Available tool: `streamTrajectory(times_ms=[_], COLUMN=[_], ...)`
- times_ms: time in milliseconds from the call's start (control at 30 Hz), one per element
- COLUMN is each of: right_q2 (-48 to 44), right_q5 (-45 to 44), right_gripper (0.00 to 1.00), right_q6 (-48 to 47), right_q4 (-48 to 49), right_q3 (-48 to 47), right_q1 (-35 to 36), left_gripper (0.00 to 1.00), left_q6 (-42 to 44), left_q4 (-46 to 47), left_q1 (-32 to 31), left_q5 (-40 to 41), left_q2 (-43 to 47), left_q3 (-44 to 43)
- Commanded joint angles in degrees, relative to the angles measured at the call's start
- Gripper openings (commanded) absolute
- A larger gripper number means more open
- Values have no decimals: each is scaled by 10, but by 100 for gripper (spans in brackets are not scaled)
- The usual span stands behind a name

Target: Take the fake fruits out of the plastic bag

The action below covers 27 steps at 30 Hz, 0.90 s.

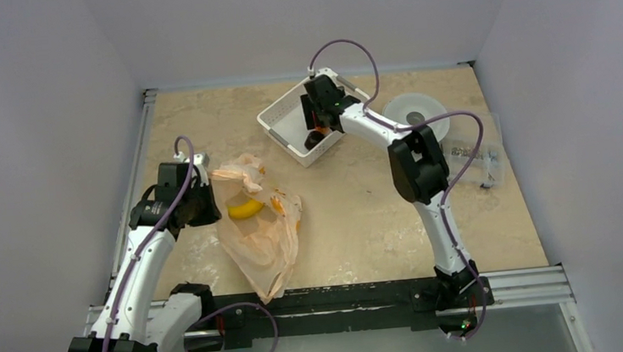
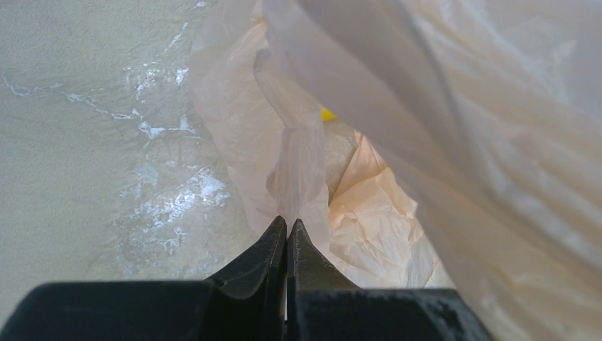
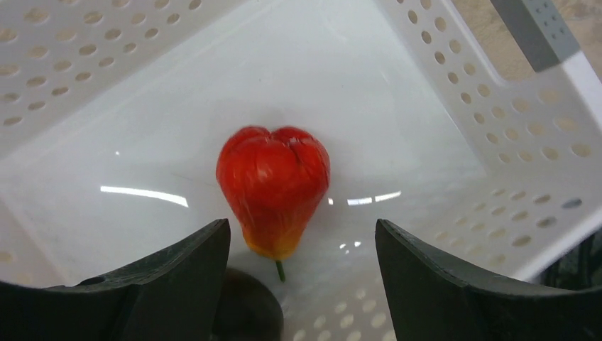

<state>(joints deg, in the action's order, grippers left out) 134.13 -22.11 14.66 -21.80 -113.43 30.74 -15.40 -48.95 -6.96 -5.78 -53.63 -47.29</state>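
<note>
The plastic bag (image 1: pixel 259 232) lies crumpled on the table left of centre, with a yellow fake fruit (image 1: pixel 245 208) showing through its mouth. My left gripper (image 1: pixel 204 178) is shut on a thin fold of the bag's (image 2: pixel 369 142) edge. In the left wrist view, that gripper (image 2: pixel 286 224) pinches the film and a speck of the yellow fruit (image 2: pixel 327 114) shows inside. My right gripper (image 3: pixel 302 226) stands open inside the white basket (image 3: pixel 440 92). A red-orange fruit (image 3: pixel 273 185) sits in the basket, touching neither finger. A dark fruit (image 3: pixel 245 305) sits beside the left finger.
The white perforated basket (image 1: pixel 281 110) stands at the back centre, with my right gripper (image 1: pixel 319 128) in it. A white round dish (image 1: pixel 411 109) and a clear plastic piece (image 1: pixel 477 157) lie at the back right. White walls close in three sides.
</note>
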Motion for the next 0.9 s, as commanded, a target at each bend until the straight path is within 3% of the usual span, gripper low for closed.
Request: streamTrajectory(times_ms=[0,267,400,467,667,767,867], right_q2=[-134,-330,-413,-444,-533,-564,-566], right_q5=[-16,54,197,219,132,54,37], right_gripper=[73,73,72,72,73,73,73], right_q6=[-15,6,68,91,99,82,38], right_q4=[23,129,234,280,373,404,438], right_q3=[77,326,480,549,693,723,713], right_q1=[27,96,111,138,282,360,415], left_gripper=[0,0,0,0,0,0,0], left_q6=[-1,0,-1,-1,-2,-1,0], left_q4=[4,4,5,5,5,6,6], left_q1=[-7,-7,-7,-7,-7,-7,-7], left_q5=[-3,-7,-6,-5,-8,-10,-10], left_q2=[5,6,9,11,15,14,13], left_q3=[-11,-11,-11,-12,-12,-11,-12])
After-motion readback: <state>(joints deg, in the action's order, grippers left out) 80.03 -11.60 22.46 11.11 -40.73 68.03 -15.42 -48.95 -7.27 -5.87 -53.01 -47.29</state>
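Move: The banana in the bag lies about 25 cm back and 22 cm to the left of the right hand, some 6 cm lower; the plastic bag's middle is about 30 cm back and 19 cm left. Already in the basket, the red pepper lies about 2 cm ahead of the right hand and 1 cm left, and the dark fruit 4 cm back and 4 cm left. From the left hand the banana is some 6 cm ahead, 7 cm right and 11 cm below. The left hand stays put, its shut fingers still pinching the bag's edge. The right hand, open throughout, leaves the basket and swings back about 38 cm and left 10 cm towards the banana, arcing up nearly 10 cm at first and then sinking again beside the bag. On the way it turns some 40 degrees counter-clockwise and rolls its left side up. ##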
